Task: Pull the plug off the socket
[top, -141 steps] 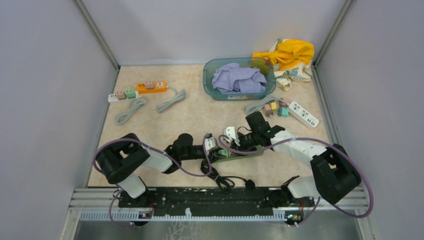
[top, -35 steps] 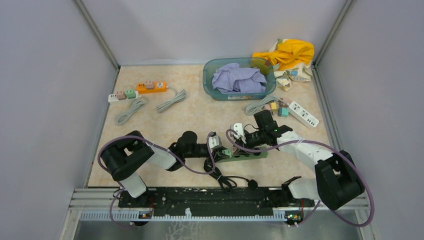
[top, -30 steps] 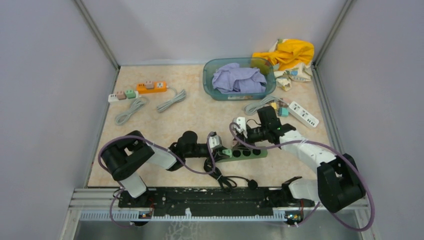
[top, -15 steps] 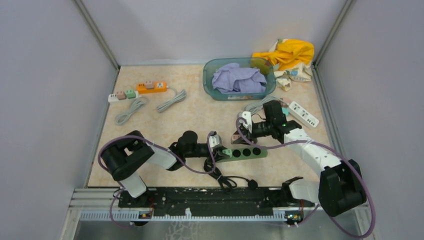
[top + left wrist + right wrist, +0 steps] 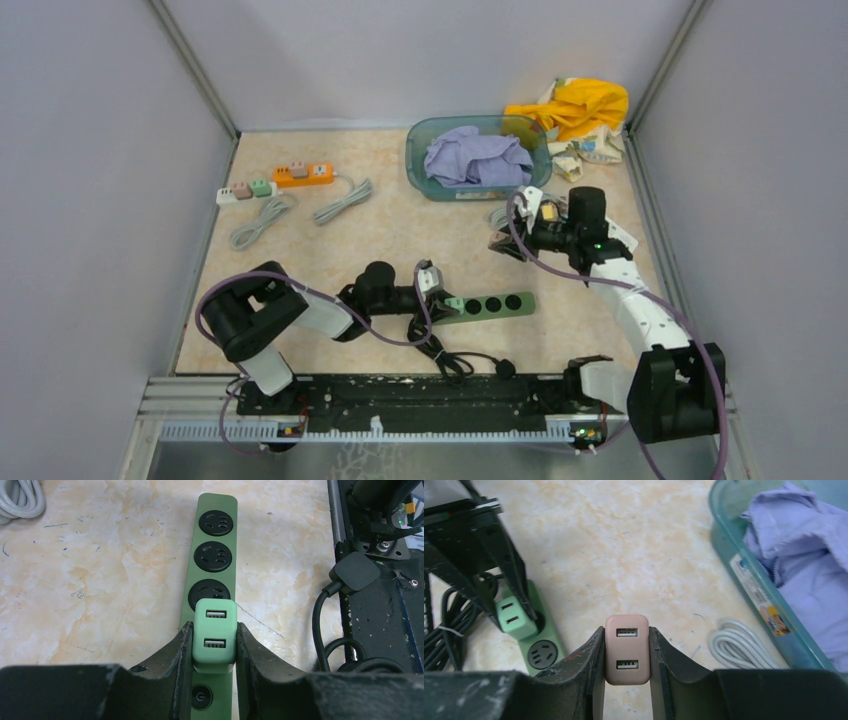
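A green power strip [image 5: 492,303] lies flat near the front of the table, seen too in the left wrist view [image 5: 216,535]. A mint-green plug [image 5: 215,635] stands in the socket beside the strip's switch, and my left gripper [image 5: 215,642] is shut on its sides [image 5: 445,302]. Three sockets past it are bare. My right gripper [image 5: 626,652] is shut on a pink plug [image 5: 626,649] and holds it in the air, clear of the strip [image 5: 541,647]. In the top view the right gripper [image 5: 503,243] hangs behind the strip, in front of the bin.
A teal bin [image 5: 412,150] with purple cloth stands at the back, with a coiled grey cable [image 5: 734,642] in front of it. Yellow cloth [image 5: 575,105] lies back right. Orange [image 5: 303,173] and white [image 5: 245,190] strips lie back left. Black cable [image 5: 445,355] trails by the front rail.
My right gripper has carried the pink plug up off the green strip and back to the right, towards the bin. The left gripper has kept its hold on the mint-green plug.
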You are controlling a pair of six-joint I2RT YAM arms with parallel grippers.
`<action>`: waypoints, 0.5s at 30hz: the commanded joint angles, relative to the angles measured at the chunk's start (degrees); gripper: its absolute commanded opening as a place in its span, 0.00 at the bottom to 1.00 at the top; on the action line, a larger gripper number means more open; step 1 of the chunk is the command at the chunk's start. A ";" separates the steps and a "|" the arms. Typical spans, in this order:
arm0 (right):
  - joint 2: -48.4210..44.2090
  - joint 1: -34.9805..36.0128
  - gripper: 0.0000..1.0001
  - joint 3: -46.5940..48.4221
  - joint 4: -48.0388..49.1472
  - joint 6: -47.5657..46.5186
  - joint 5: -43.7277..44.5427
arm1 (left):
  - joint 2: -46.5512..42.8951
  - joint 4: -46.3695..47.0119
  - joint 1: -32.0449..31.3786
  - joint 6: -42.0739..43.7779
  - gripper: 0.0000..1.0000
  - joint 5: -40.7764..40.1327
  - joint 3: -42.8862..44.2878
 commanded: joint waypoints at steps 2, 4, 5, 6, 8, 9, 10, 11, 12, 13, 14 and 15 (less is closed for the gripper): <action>-1.86 -2.60 0.00 0.06 10.36 9.21 6.99 | 0.61 -8.45 0.33 -3.78 0.01 -1.22 -1.97; -1.84 -3.50 0.00 -0.62 12.56 11.54 9.73 | 0.50 -8.42 0.29 -4.06 0.01 -1.24 -1.96; -1.80 -3.88 0.00 -1.05 13.87 13.05 11.26 | 0.43 -8.41 0.32 -4.28 0.01 -1.25 -2.02; -1.74 -4.23 0.00 -1.45 15.33 14.57 13.29 | 0.22 -8.41 0.29 -4.38 0.01 -1.27 -2.16; -1.51 -4.94 0.00 -2.48 18.76 18.06 18.02 | -0.18 -8.40 0.31 -4.64 0.01 -1.61 -2.46; -1.34 -5.24 0.00 -3.01 20.53 19.84 21.70 | -0.43 -8.26 0.30 -4.64 0.01 -1.75 -2.66; -1.10 -5.58 0.00 -3.76 22.41 21.96 24.55 | -0.65 -8.20 0.29 -4.64 0.01 -1.80 -2.78; -0.88 -5.89 0.01 -4.62 24.22 23.67 26.99 | -0.81 -8.19 0.29 -4.65 0.01 -1.83 -2.87; -0.69 -6.12 0.02 -5.13 25.70 25.15 30.03 | -0.96 -8.16 0.29 -4.67 0.01 -1.84 -2.83; -0.37 -6.25 0.05 -5.66 27.27 26.74 33.20 | -1.06 -8.19 0.35 -4.69 0.01 -1.77 -2.78; -0.01 -6.35 0.07 -6.10 28.99 28.13 36.44 | -1.16 -8.24 0.33 -4.75 0.01 -1.69 -2.78; 0.35 -6.41 0.09 -6.43 30.03 29.33 39.48 | -1.24 -8.24 0.32 -4.80 0.01 -1.67 -2.81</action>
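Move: The right hand already carries the pulled pink plug. The loose plugs it heads for lie some 17 cm ahead, 14 cm to its right and 15 cm lower; a grey cable coil lies about 18 cm ahead and 6 cm right, and the white strip 13 cm ahead and 28 cm right. The green strip is 7 cm back and about 1 cm left. From the left hand, the loose plugs are about 26 cm ahead, 25 cm right and 4 cm lower. Still pinching the pink plug in midair, the right hand sweeps forward and to the right about equally, roughly 10 cm in all and nearly level, away from the green strip and towards the loose plugs. Its wrist swings some 35 degrees clockwise, picking up pace late on. The left fingers keep their hold on the green plug, hardly moving. ##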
